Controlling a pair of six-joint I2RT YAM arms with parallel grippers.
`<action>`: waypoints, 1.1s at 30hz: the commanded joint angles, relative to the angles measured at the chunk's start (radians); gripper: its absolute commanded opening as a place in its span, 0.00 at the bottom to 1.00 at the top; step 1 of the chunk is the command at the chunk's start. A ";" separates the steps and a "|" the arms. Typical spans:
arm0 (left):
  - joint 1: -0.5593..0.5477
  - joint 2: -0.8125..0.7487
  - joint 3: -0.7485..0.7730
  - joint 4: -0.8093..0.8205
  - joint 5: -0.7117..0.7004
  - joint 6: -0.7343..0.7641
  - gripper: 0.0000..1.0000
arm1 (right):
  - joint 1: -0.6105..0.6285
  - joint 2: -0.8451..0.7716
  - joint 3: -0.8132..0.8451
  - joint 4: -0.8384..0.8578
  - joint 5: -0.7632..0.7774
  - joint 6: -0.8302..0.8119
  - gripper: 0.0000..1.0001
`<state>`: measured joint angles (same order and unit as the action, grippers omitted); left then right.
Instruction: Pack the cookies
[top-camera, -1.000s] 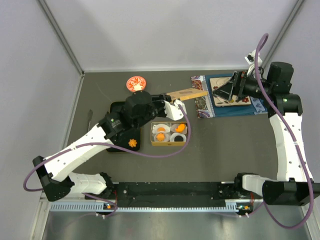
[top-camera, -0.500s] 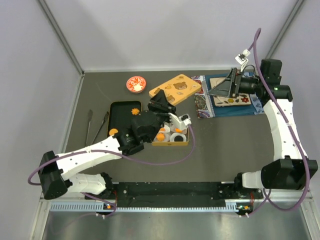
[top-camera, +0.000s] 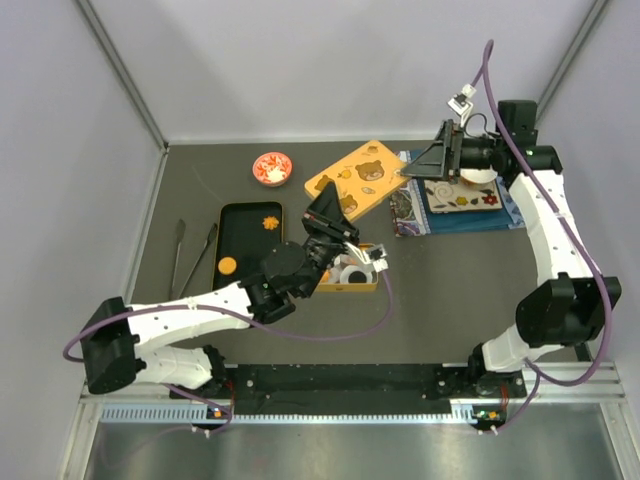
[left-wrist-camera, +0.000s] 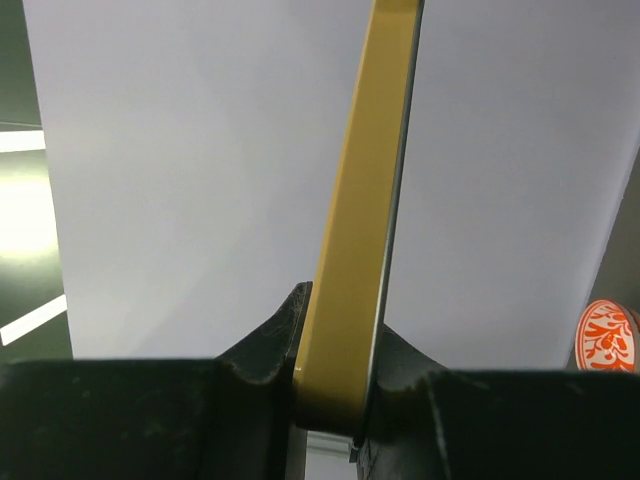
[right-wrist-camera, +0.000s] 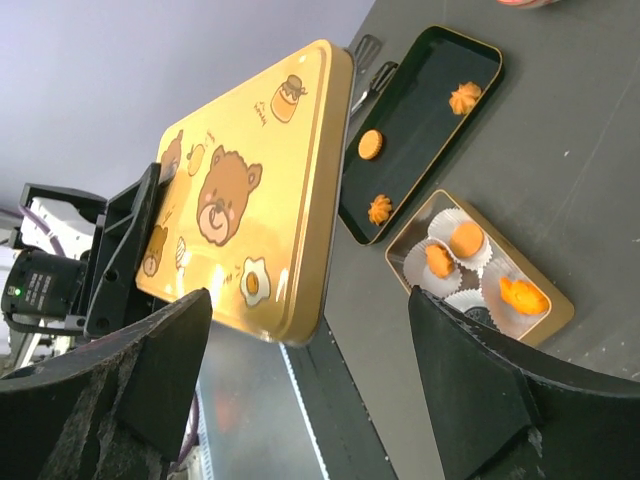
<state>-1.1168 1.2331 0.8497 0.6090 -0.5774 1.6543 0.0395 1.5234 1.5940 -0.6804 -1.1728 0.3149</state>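
A golden lid (top-camera: 360, 177) printed with bears hangs tilted above the table, and my left gripper (top-camera: 325, 207) is shut on its lower edge. The left wrist view shows that edge (left-wrist-camera: 350, 290) pinched between the jaws. My right gripper (top-camera: 415, 168) is open just off the lid's right end, and the lid's corner (right-wrist-camera: 290, 325) lies ahead between the fingers without touching them. Orange cookies (right-wrist-camera: 467, 238) sit in white paper cups in the gold box (right-wrist-camera: 553, 318). Others (right-wrist-camera: 371, 143) lie on the black tray (right-wrist-camera: 420, 120). From above, my left arm hides most of the box (top-camera: 365, 285).
A small red bowl (top-camera: 272, 168) stands at the back left. Metal tongs (top-camera: 190, 255) lie left of the black tray (top-camera: 245, 212). A patterned blue cloth (top-camera: 510, 212) carrying a wooden board (top-camera: 460, 198) lies under my right arm.
My left arm has turned the lid until its printed face shows. The right gripper has moved left off the wooden board to the lid's end.
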 joint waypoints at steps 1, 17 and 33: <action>-0.015 0.017 -0.008 0.147 0.002 0.053 0.00 | 0.034 0.040 0.072 0.024 -0.033 -0.005 0.80; -0.040 0.071 -0.009 0.181 0.007 0.081 0.02 | 0.118 0.144 0.164 0.025 -0.111 -0.016 0.41; -0.002 0.029 0.006 0.043 -0.061 -0.077 0.61 | 0.074 0.101 0.165 0.025 -0.130 -0.005 0.02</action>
<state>-1.1435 1.3113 0.8276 0.6350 -0.6212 1.6733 0.1345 1.6562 1.7168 -0.6815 -1.3266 0.3557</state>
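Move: The left hand holds the yellow bear lid by its left short edge; the lid's middle is about 5 cm ahead and 6 cm right, nearly level. From the right hand it lies some 11 cm left, 1 cm back and slightly higher. The open cookie tin is roughly 33 cm below the left hand, 4 cm right and 1 cm back; the black tray is about 19 cm left of that hand, 1 cm ahead, equally low. The bear lid changes hands in mid-air: the right hand reaches about 4 cm left onto its free short edge, turning roughly 10 degrees counter-clockwise, and closes its open fingers to pinch it. The left hand keeps its grip while easing some 2 cm right, then opens and sinks about 3 cm. ##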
